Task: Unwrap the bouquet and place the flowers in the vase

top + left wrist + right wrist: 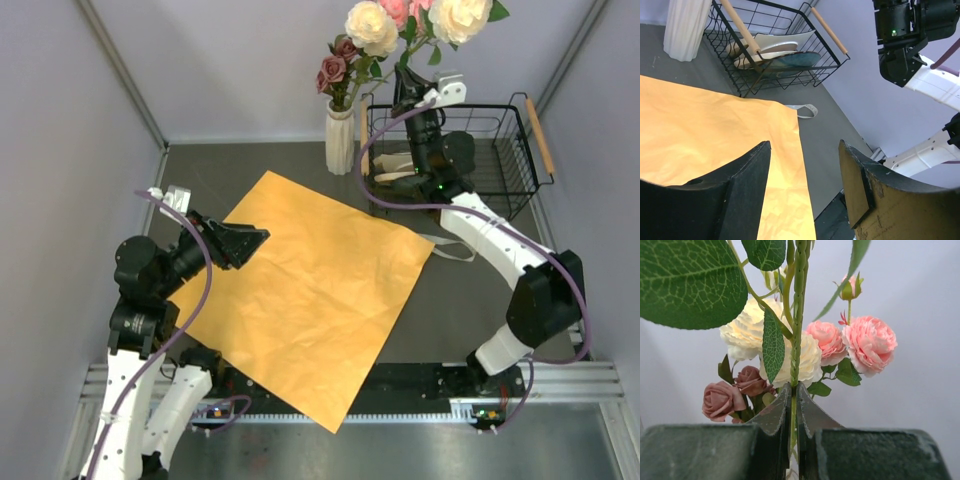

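The orange paper (pixel 310 300) lies spread flat on the table, with the cream ribbon (pixel 452 250) loose at its right corner. The white ribbed vase (pixel 340 140) stands at the back and holds mauve roses (pixel 335 68). My right gripper (pixel 404 88) is raised just right of the vase. It is shut on a green stem (pixel 794 405) of the flowers, with white (pixel 807 360) and pink roses (pixel 870 342) above the jaws. My left gripper (pixel 250 240) hovers open over the paper's left edge (pixel 705 130), and nothing lies between its fingers (pixel 740 190).
A black wire basket (pixel 470 150) with wooden handles stands at the back right and holds dishes (pixel 775 50). In the left wrist view the ribbon (pixel 802 109) lies by the paper's corner. The right arm (pixel 905 40) hangs over that side. Grey walls close in left, right and behind.
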Controlling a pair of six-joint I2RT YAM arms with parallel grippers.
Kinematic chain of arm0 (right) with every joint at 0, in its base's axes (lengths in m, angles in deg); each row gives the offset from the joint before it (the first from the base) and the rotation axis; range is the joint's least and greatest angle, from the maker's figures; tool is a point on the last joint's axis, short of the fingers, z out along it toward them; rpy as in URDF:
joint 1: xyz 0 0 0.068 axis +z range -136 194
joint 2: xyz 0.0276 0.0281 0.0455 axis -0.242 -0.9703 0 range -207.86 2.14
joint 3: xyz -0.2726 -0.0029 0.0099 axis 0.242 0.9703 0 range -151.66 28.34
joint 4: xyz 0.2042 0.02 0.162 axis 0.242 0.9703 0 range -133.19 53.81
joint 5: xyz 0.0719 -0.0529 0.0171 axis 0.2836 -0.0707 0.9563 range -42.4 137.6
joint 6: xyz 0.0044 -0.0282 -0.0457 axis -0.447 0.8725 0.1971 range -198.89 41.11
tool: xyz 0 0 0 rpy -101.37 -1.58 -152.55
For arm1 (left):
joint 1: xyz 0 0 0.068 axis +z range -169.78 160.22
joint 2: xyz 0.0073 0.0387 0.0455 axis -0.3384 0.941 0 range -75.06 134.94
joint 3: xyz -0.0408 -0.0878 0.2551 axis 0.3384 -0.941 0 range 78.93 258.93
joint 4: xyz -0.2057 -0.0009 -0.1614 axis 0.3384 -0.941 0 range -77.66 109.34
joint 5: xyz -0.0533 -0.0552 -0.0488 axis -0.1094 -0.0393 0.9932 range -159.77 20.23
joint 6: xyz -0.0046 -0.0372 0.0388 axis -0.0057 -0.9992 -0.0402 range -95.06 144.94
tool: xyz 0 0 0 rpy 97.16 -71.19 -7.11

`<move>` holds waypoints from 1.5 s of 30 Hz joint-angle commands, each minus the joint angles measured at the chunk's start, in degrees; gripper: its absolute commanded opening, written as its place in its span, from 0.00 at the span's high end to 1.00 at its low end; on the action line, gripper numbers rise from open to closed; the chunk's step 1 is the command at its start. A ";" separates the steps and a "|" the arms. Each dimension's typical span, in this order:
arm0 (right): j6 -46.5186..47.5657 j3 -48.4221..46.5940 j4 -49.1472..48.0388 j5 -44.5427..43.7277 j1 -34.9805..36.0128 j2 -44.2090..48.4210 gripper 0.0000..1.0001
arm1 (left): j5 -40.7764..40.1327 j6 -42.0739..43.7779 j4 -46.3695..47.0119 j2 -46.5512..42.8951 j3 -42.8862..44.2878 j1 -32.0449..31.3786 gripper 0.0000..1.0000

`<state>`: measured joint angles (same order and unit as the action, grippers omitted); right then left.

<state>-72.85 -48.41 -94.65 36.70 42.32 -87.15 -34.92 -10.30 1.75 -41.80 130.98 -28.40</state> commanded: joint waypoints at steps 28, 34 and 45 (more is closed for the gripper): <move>-7.37 -3.93 2.24 2.55 -0.37 -1.93 1.00 | -0.13 -1.58 2.82 -0.12 -0.46 -0.08 0.38; -3.59 -7.71 4.88 1.76 -0.45 -7.11 1.00 | -0.22 -1.32 2.64 -0.03 -0.55 -0.08 0.38; -0.51 -11.40 6.90 1.31 -0.28 -16.07 1.00 | 0.13 -1.14 2.64 0.76 -0.55 -0.08 0.38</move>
<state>-75.06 -55.73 -88.32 38.06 42.32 -100.94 -34.92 -11.35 2.56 -41.49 130.55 -28.40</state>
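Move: From the right gripper, which already holds the white flower's stem, the vase stands about 10 cm ahead and 10 cm to the left, its middle some 30 cm below. Its dark roses are 10 cm ahead, 10 left and roughly level; the wire rack's middle is 8 cm ahead, 17 right and 34 below. From the left gripper the vase lies about 36 cm ahead, 15 right and 16 below. Keep the right fingers shut on the stem and first hold nearly still, easing only a centimetre or two left and turning slightly counter-clockwise. Then bring the flower down about 9 cm, forward some 7 cm and a little left towards the vase, letting the upward-pointing fingers tip down roughly 10 degrees. ##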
